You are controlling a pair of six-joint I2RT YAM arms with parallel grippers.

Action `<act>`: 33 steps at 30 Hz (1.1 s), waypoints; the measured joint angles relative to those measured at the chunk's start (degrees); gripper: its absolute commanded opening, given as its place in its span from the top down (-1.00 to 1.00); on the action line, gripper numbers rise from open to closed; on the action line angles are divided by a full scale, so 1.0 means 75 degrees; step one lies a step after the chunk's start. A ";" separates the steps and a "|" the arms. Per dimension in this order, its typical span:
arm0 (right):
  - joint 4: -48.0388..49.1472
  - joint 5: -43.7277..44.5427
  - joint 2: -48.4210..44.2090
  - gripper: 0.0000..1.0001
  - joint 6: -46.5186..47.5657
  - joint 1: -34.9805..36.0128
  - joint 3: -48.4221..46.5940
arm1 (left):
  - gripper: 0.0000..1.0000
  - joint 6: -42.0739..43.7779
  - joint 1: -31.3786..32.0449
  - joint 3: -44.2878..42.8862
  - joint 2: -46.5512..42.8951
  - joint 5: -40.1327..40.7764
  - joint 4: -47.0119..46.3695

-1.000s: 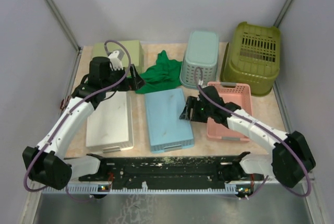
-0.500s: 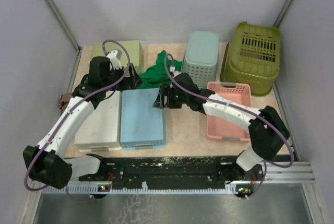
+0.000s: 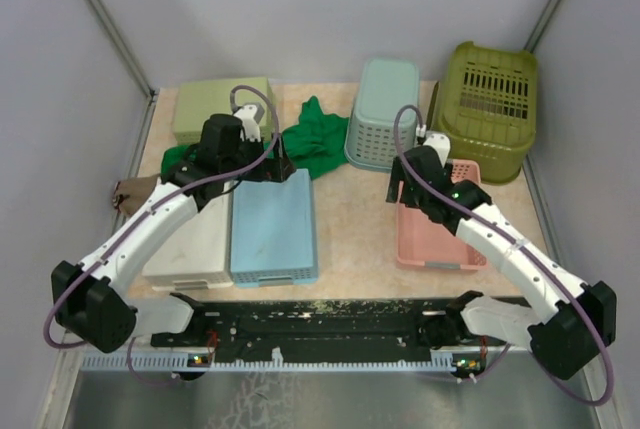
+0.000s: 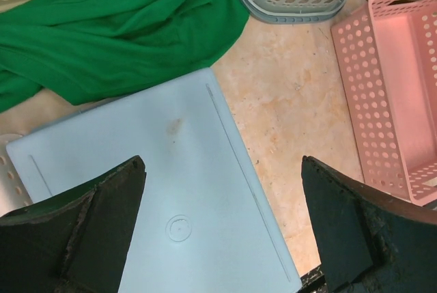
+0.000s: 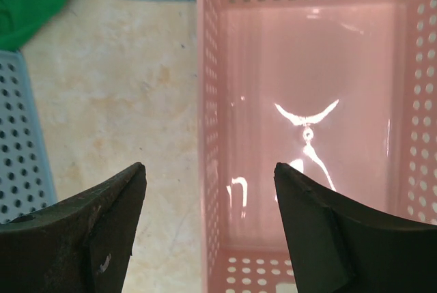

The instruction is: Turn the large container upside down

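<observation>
The large container [image 3: 485, 109], a deep olive-green tub, stands at the back right corner with its slotted face on top and its wider end on the table. Neither gripper touches it. My right gripper [image 3: 402, 187] hangs open in front of it and to its left, over the left wall of a pink basket [image 5: 307, 102]. In the right wrist view the right gripper [image 5: 210, 218] holds nothing. My left gripper [image 3: 283, 167] is open over an upside-down light-blue basket [image 4: 157, 184], far left of the container. The left gripper [image 4: 222, 225] is empty in its wrist view.
A pale teal mesh basket [image 3: 383, 114] stands just left of the container. A green cloth [image 3: 315, 144] lies at the back middle, a shallow light-green tray [image 3: 222, 107] at the back left. An upside-down white basket [image 3: 195, 244] lies beside the blue basket [image 3: 272, 229].
My right arm swung from the middle of the table back to the right, over the pink basket, and its jaws widened. The blue basket now lies against the white one. The left arm shifted slightly right.
</observation>
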State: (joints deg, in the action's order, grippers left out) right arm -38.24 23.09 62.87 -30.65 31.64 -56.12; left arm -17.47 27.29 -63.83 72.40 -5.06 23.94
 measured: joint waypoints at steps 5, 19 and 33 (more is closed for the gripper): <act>-0.0134 -0.0274 0.0239 -0.39 -0.0085 0.0000 0.0615 | -0.99 -0.0032 -0.0009 0.0003 0.0117 0.0009 -0.0090; 0.0691 -0.1192 0.1510 1.00 -0.0192 0.0000 0.1163 | -0.99 -0.0099 -0.0009 0.0224 0.0117 0.0003 -0.0286; 0.1125 -0.4689 -0.0425 1.00 -0.2101 0.0000 0.0408 | -1.00 -0.0560 -0.0635 0.0230 0.0210 -0.0073 -0.0388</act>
State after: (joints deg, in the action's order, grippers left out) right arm -29.80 -12.08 59.68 -46.41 31.64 -53.06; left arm -21.67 22.52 -62.11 73.97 -5.61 21.04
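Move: The pink container stands open side up, its middle some 10 cm to the right of the right hand, 4 cm nearer the base and 14 cm below, with its left rim almost under the open fingers. The pale teal container stands about 18 cm ahead and 4 cm left of the right hand; the upturned blue container lies 33 cm left and 7 cm back. From the left hand the pink container is roughly 42 cm right, 10 cm back and 18 cm down. The right hand sinks about 10 cm onto the pink container's left wall, easing a little back and left and tipping its fingers some 15 degrees further down, and shuts them to pinch the rim. Keeping that grip, it hauls the wall up some 13 cm and about 9 cm to the left, rolling with its left side rising, while the empty left hand, still wide open, ends by shifting some 3 cm forward and left, away from the pink container. ##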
